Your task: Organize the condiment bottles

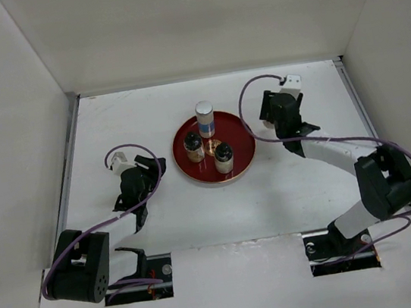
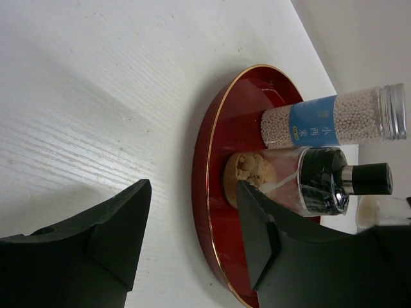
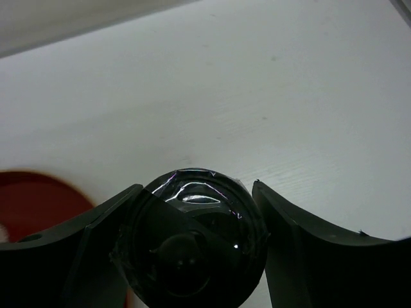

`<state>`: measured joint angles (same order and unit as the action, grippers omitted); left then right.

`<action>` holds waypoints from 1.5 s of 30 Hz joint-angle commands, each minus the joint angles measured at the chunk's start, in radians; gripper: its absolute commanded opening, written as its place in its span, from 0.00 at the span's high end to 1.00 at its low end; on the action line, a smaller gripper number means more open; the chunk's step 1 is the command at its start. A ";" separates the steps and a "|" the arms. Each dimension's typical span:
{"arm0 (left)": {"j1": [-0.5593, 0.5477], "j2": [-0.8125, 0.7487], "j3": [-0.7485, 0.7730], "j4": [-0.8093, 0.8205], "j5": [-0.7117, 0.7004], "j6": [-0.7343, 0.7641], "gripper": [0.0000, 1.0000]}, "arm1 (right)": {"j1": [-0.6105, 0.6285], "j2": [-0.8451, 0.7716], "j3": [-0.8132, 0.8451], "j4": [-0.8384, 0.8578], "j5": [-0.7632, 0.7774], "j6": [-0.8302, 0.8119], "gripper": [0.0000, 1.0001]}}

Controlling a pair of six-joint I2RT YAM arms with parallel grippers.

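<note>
A red round tray [image 1: 242, 145] holds three condiment bottles: a tall white one with a blue band [image 1: 205, 119] and two short dark-capped shakers [image 1: 194, 148] [image 1: 223, 156]. Right of the tray, my right gripper [image 1: 280, 113] points nearly level over the table. In the right wrist view its fingers [image 3: 109, 224] hug the black cap of another shaker [image 3: 192, 237] from both sides. My left gripper [image 1: 147, 171] hovers open just left of the tray. Its wrist view shows the tray rim [image 2: 209, 186], a shaker [image 2: 302, 183] and the tall bottle [image 2: 321, 122] beyond the fingers [image 2: 122, 231].
White walls close in the table on the left, back and right. A purple cable loops over each arm. The tray's red edge [image 3: 38, 199] shows at the left of the right wrist view.
</note>
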<state>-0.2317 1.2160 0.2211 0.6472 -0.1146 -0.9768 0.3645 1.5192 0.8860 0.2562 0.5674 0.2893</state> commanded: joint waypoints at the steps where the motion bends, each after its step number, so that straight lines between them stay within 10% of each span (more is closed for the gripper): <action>1: -0.007 0.000 0.004 0.051 0.007 0.003 0.46 | 0.099 -0.030 0.085 0.098 -0.034 -0.022 0.38; 14: 0.013 -0.042 -0.014 0.046 0.015 -0.005 0.44 | 0.287 0.242 0.238 0.072 -0.066 -0.003 0.33; 20: 0.022 -0.021 -0.005 0.040 0.038 -0.013 0.42 | 0.287 0.251 0.238 0.058 -0.072 0.025 0.08; 45: 0.038 -0.052 0.014 -0.004 0.069 -0.011 0.42 | 0.106 -0.502 -0.461 0.074 0.117 0.286 0.00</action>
<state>-0.1982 1.2003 0.2161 0.6163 -0.0475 -0.9977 0.4740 1.0584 0.4503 0.2924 0.6552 0.5045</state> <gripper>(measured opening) 0.582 0.998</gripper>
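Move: The right gripper already holds the last black-capped condiment bottle. The free spot on the red tray lies some 16 cm to its left, level fore and aft, and about 12 cm below. Of that spot, one black-capped bottle stands about 9 cm nearer and 6 cm left, the blue-labelled bottle 7 cm farther out and 10 cm left, another black-capped one 15 cm left and 3 cm nearer. From the left gripper the spot is roughly 8 cm ahead, 29 cm right and 5 cm below. Swing the held bottle about 16 cm left over the tray's right part with the right gripper, in a low arc that ends lowering, while turning some 20 degrees counter-clockwise. Open the fingers fully to let go, rise about 18 cm clear, then go right and back towards the base, turning clockwise and sinking again as the hand leaves. ##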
